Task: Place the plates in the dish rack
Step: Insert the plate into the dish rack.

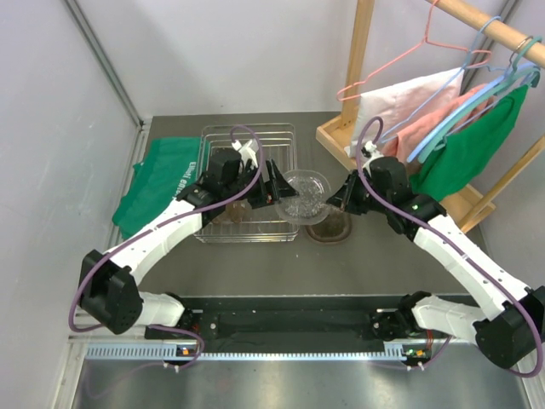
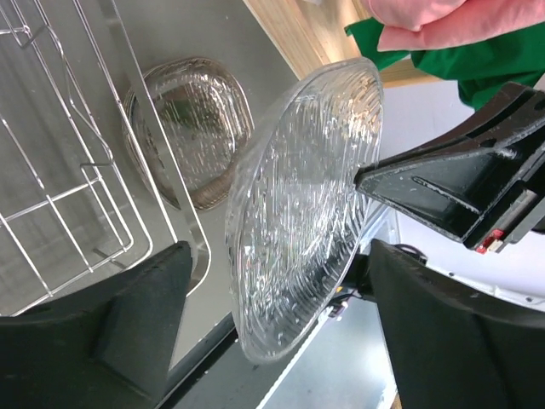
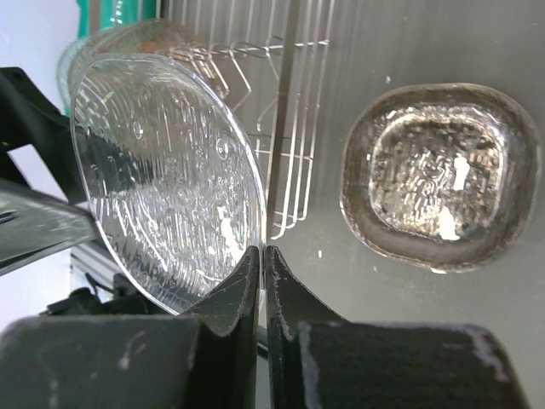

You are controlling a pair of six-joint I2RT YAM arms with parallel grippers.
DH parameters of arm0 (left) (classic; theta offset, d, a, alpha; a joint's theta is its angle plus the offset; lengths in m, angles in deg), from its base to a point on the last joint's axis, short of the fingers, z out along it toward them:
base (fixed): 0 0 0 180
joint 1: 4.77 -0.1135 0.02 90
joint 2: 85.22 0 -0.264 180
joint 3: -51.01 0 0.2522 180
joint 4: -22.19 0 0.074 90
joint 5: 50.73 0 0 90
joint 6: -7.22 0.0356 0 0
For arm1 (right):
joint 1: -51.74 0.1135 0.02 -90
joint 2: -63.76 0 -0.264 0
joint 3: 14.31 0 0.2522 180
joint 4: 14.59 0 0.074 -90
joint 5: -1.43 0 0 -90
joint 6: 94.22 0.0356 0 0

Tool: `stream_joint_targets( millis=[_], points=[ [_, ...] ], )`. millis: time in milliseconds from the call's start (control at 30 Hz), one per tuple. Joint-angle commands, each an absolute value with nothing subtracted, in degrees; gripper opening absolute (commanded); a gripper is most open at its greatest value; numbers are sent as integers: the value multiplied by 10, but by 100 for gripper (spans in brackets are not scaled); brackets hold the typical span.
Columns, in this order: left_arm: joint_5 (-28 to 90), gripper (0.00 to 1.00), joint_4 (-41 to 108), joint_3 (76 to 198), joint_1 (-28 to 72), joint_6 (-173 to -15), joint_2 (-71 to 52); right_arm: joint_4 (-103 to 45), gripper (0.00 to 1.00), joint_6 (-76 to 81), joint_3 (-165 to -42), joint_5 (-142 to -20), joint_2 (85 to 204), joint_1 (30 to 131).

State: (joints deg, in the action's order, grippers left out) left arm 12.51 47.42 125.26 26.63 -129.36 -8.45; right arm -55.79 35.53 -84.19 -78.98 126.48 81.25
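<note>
A clear ribbed glass plate point(image 1: 305, 196) is held tilted between the two arms, just right of the dish rack point(image 1: 247, 136). My right gripper point(image 3: 262, 251) is shut on the right rim of this plate point(image 3: 162, 170). My left gripper point(image 2: 279, 256) is open, its fingers straddling the opposite edge of the plate point(image 2: 298, 213) with a gap on each side. A brown-tinted plate point(image 3: 438, 175) lies flat on the table beside the rack point(image 3: 298, 102). Another brownish plate point(image 3: 153, 43) shows in the rack, partly hidden.
A green cloth point(image 1: 157, 183) lies left of the rack. A wooden clothes stand point(image 1: 358, 77) with hangers and pink and green garments point(image 1: 464, 145) rises at the right, close behind my right arm. Grey walls close in the left and back.
</note>
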Motion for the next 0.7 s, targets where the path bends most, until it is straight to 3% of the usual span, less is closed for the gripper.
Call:
stream_joint_targets(
  millis=[0, 367, 633, 667],
  points=[
    [126, 81, 422, 1243, 268, -1303, -88, -509, 0, 368, -842, -769, 1265, 820],
    [134, 39, 418, 1238, 268, -1304, -92, -501, 0, 363, -845, -738, 1281, 822],
    [163, 0, 463, 1253, 268, -1280, -102, -508, 0, 352, -848, -727, 1292, 822],
    [169, 0, 474, 1258, 268, -1267, -103, -513, 15, 351, -849, -728, 1293, 822]
  ],
)
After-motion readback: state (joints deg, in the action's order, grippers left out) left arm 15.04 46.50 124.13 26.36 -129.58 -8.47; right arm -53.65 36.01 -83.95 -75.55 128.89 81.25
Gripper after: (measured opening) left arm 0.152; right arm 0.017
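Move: The clear plate, held by its right rim in the right gripper, has its middle about 6 cm to the right of the left hand, level with it; the near rim lies between the left hand's open fingers. The left gripper is some 13 cm left of the right hand and roughly level ahead. From the left hand, the dish rack's middle is about 12 cm ahead, 11 cm left and 14 cm below; the stacked plate lies roughly 3 cm ahead, 14 cm right and 18 cm below. The left fingers close from nearly wide open and pinch the clear plate's left rim between their tips, that hand staying almost in place, with only a drift of about 1 cm forward and down. The right hand keeps its shut grip on the opposite rim and eases about 1 cm left, bringing the plate deeper between the left fingers, then stops. ##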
